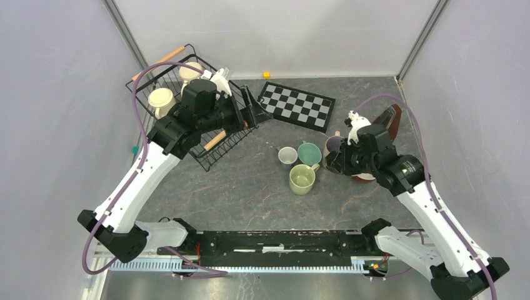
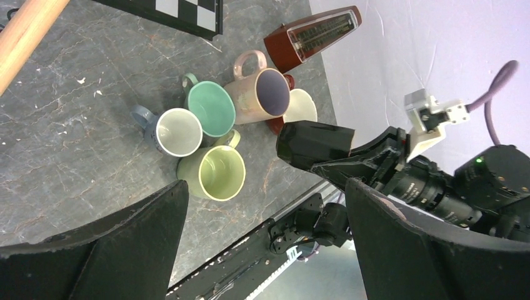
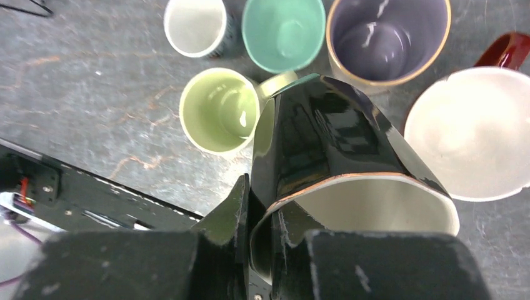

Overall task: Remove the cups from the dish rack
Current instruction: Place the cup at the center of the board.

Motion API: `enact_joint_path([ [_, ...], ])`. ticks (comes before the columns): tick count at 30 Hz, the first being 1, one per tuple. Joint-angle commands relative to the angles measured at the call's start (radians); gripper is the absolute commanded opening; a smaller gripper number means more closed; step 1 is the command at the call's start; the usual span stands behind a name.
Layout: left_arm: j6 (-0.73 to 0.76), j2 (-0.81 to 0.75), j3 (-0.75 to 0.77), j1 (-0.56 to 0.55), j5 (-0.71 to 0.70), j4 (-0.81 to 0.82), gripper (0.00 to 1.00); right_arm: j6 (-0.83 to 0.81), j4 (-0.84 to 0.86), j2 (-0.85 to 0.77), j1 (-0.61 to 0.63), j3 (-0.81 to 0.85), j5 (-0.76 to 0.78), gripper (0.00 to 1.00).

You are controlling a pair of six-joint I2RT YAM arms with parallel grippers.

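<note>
The dish rack sits at the back left with two cream cups in it. My left gripper hovers over the rack's right end, open and empty. My right gripper is shut on the rim of a black cup, held tilted well above the table. Below and beside it stand a light green cup, a teal cup, a blue-grey cup, a beige-pink cup and a red cup with a white inside.
A checkered board lies behind the cups on the table. The brown metronome stands at the right, near the wall. A small yellow cube lies by the back wall. One wooden rack handle shows in the left wrist view.
</note>
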Motion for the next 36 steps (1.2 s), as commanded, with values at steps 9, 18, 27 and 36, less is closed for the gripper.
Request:
enact_joint_path([
  [9, 0.06, -0.031, -0.049, -0.008, -0.021, 0.04, 1.0, 0.0, 0.111, -0.007, 0.074, -0.153, 0.072, 0.0],
  [18, 0.07, -0.043, -0.071, -0.006, -0.02, 0.042, 1.0, 0.006, 0.181, 0.059, 0.115, -0.219, 0.117, 0.0],
  [27, 0.077, -0.06, -0.089, -0.006, -0.028, 0.041, 1.0, -0.003, 0.233, 0.141, 0.128, -0.238, 0.12, 0.0],
  [36, 0.085, -0.071, -0.102, -0.007, -0.031, 0.041, 1.0, -0.001, 0.26, 0.202, 0.142, -0.261, 0.135, 0.0],
])
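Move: Below the right hand, which still holds the black cup, the bare patch of table meant for it lies some 20 cm down and about 2 cm ahead. Around it, roughly 17 cm below the hand, are the light green cup 9 cm left and level with the hand, the teal cup 7 cm ahead and 6 left, the purple mug 9 ahead and 3 right, and the red cup 5 ahead and 11 right. From the left hand the patch is about 25 cm right, 5 back and 33 down. Sinking about 12 cm, quickly at first and then more slowly, the right hand lowers the black cup towards the bare patch between the light green and red cups, drifting 2 cm back and then forward again. The wrist tips some 15 degrees, fingers pointing more steeply down, and the fingers keep their hold. The empty left hand stays wide open and sinks about 3 cm. ##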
